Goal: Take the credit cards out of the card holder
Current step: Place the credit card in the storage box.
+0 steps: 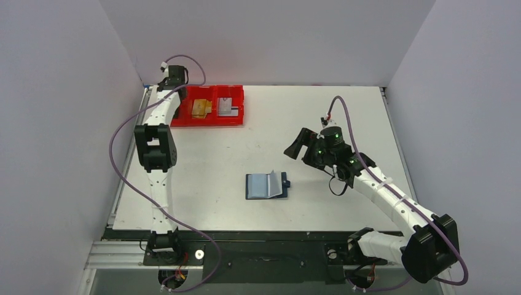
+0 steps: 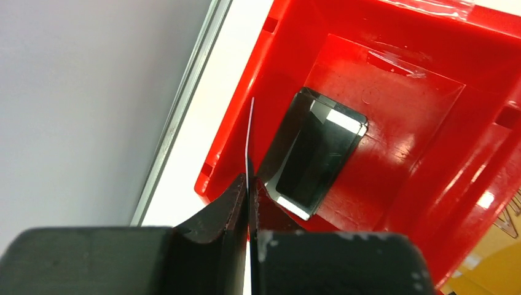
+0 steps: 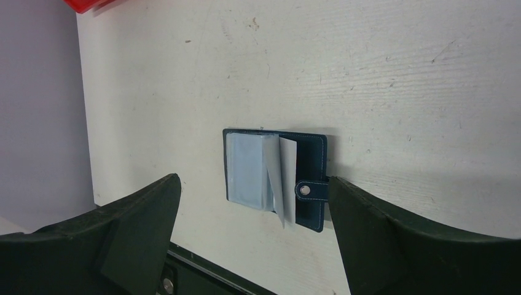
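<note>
The card holder (image 1: 267, 185) lies open on the white table, blue-grey pockets up, one flap standing, strap tab to the right; it also shows in the right wrist view (image 3: 307, 166). My right gripper (image 1: 295, 147) (image 3: 253, 184) is open and empty, hovering above it. My left gripper (image 2: 250, 181) is shut on a thin credit card (image 2: 252, 123), seen edge-on, over the left compartment of the red tray (image 2: 430, 184). A dark glossy rectangle (image 2: 316, 153) shows on that compartment's floor; I cannot tell whether it is a card or a reflection. The tan-gold card (image 1: 201, 108) and silvery card (image 1: 227, 108) lie in the tray.
The red tray (image 1: 209, 120) stands at the back left, a little in from the table's left rail. Grey walls close in the left, back and right sides. The left arm (image 1: 156, 147) runs along the left edge. The black base rail lies along the near edge.
</note>
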Robot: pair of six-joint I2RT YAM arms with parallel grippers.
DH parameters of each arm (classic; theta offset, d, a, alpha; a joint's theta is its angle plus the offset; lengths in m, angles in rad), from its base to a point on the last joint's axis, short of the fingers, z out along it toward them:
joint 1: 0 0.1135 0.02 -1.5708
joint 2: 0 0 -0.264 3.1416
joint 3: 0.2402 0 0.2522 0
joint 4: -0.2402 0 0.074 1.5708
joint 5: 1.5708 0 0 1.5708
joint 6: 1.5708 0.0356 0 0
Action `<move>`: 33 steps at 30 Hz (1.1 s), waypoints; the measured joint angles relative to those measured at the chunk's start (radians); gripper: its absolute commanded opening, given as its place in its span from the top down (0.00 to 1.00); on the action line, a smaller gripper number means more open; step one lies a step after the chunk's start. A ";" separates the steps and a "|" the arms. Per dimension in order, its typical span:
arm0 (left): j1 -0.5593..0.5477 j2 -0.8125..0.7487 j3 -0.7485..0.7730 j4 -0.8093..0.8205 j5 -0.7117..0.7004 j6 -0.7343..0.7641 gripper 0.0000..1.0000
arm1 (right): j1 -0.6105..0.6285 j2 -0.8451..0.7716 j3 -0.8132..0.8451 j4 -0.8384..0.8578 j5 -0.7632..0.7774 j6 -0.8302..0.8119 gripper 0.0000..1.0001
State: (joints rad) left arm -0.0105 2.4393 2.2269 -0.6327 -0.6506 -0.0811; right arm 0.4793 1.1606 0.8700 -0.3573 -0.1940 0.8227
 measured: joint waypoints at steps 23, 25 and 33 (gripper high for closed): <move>0.042 0.047 0.031 -0.002 0.091 -0.029 0.64 | 0.021 0.014 0.005 -0.005 0.000 -0.001 0.15; 0.043 0.047 0.032 -0.005 0.100 -0.038 0.61 | 0.024 0.014 0.005 -0.006 0.001 -0.001 0.15; 0.042 0.046 0.063 -0.023 0.143 -0.060 0.54 | 0.036 0.006 0.005 -0.013 0.008 -0.001 0.15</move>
State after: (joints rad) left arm 0.0319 2.4851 2.2894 -0.6552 -0.5072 -0.1413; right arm 0.5152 1.1667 0.8753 -0.3702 -0.1860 0.8219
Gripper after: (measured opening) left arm 0.445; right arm 0.851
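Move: My left hand grips the credit card by one end. The dark card pile in the storage box's leftmost compartment lies almost under that hand, about 8 cm below, 2 cm back and 2 cm to the right. The yellow cards in the next compartment lie some 11 cm to the right of the pile and 1 cm farther out. From my right hand the pile is roughly 29 cm ahead, 47 cm left and 16 cm below. I ease my left hand down about 2 cm towards the dark pile, still pinching the card by its end and wavering no more than a centimetre sideways. Then I open the fingers to a little under half and let the card go over the compartment, rolling the hand's left side down by some 8 degrees; at the very end I start to rise again by about half a centimetre. ##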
